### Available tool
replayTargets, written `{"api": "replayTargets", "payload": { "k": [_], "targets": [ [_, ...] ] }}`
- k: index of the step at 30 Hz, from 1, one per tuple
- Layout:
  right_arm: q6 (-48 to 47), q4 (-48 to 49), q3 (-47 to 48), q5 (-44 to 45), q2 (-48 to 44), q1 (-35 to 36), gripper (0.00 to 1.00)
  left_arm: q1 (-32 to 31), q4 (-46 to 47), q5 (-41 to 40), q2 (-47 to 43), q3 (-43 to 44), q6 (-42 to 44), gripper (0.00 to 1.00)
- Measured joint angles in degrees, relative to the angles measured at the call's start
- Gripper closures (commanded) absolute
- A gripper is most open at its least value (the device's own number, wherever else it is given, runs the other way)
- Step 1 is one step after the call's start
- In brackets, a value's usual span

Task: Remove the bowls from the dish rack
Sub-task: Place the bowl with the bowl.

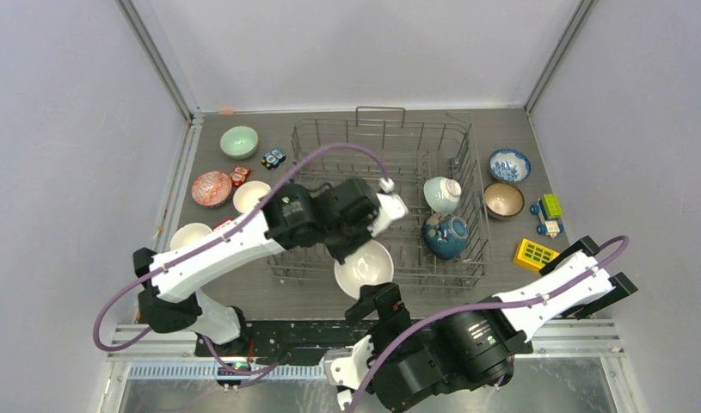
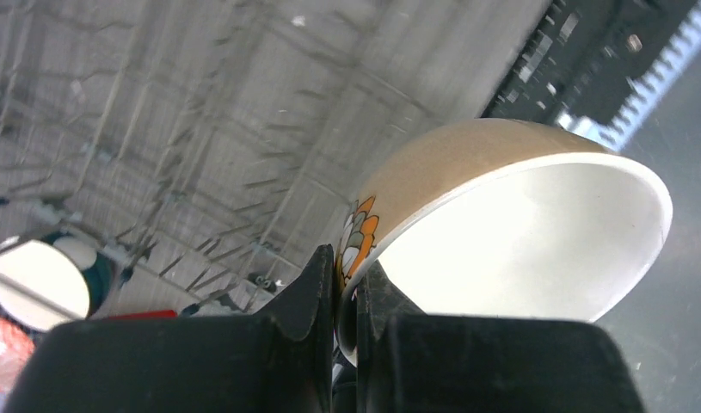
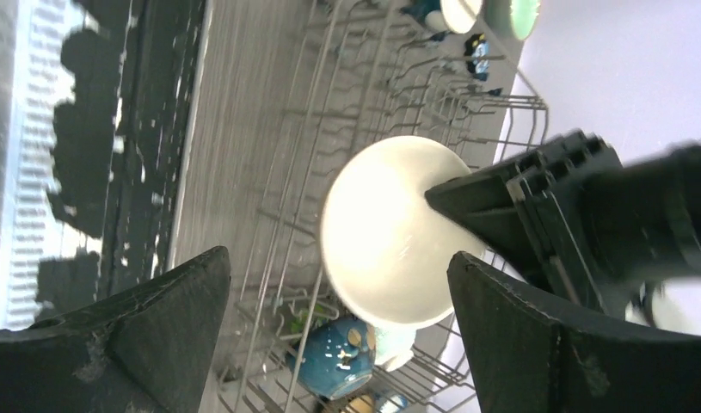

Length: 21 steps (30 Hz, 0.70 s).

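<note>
The grey wire dish rack (image 1: 380, 109) stands mid-table. My left gripper (image 1: 353, 249) is shut on the rim of a tan bowl (image 1: 365, 268) with a white inside, held over the rack's near edge. In the left wrist view the fingers (image 2: 316, 288) pinch that bowl's (image 2: 501, 224) wall. My right gripper (image 1: 378, 305) hangs open just in front of the bowl (image 3: 385, 232), touching nothing. A white-teal bowl (image 1: 441, 194) and a dark blue bowl (image 1: 445, 236) lie in the rack's right side.
Left of the rack sit a mint bowl (image 1: 239, 142), a pink-red bowl (image 1: 212, 188) and two pale bowls (image 1: 251, 196). To its right are a blue-white bowl (image 1: 509, 164), a brown bowl (image 1: 503, 200), toy cars (image 1: 549, 213) and a yellow block (image 1: 534, 254). Small red blocks (image 1: 240, 175) lie at the left.
</note>
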Motion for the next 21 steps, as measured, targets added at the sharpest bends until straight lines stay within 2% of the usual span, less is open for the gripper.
{"api": "replayTargets", "payload": {
  "k": [4,7,14,21],
  "targets": [
    [0.5,3.7,4.8,2.9,-0.3,0.0,0.0,10.9,1.8,0.2,-4.2,-1.0,-2.0,1.0],
    [-1.0,9.6,4.2,7.3,-2.1,-1.0,0.0,20.5,3.4,-0.3,-8.9,-1.6,-4.0,1.0],
    [-1.8,35.5,-8.5,12.7,-14.2,-10.0,0.0,40.3,5.7,-1.4,-20.3,-7.8,-10.2,1.0],
    [6.5,48.6,-16.4,16.7,-22.4,-18.6,0.0,57.7,7.3,-5.1,-24.4,-18.7,-20.0,1.0]
  ]
}}
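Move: The tan bowl on the table, the likely place for the bowl already pinched in the left hand, lies about 46 cm left, 14 cm ahead and 24 cm below that hand. The red block is some 35 cm left and 15 ahead of the left hand, the small teal bowl roughly 28 left and 27 ahead, both equally low. From the right hand the tan bowl lies about 56 cm left, 27 ahead and 27 below. Left hand swings its bowl 25 cm left and forward towards the tan bowl; open right rises, going forward. ##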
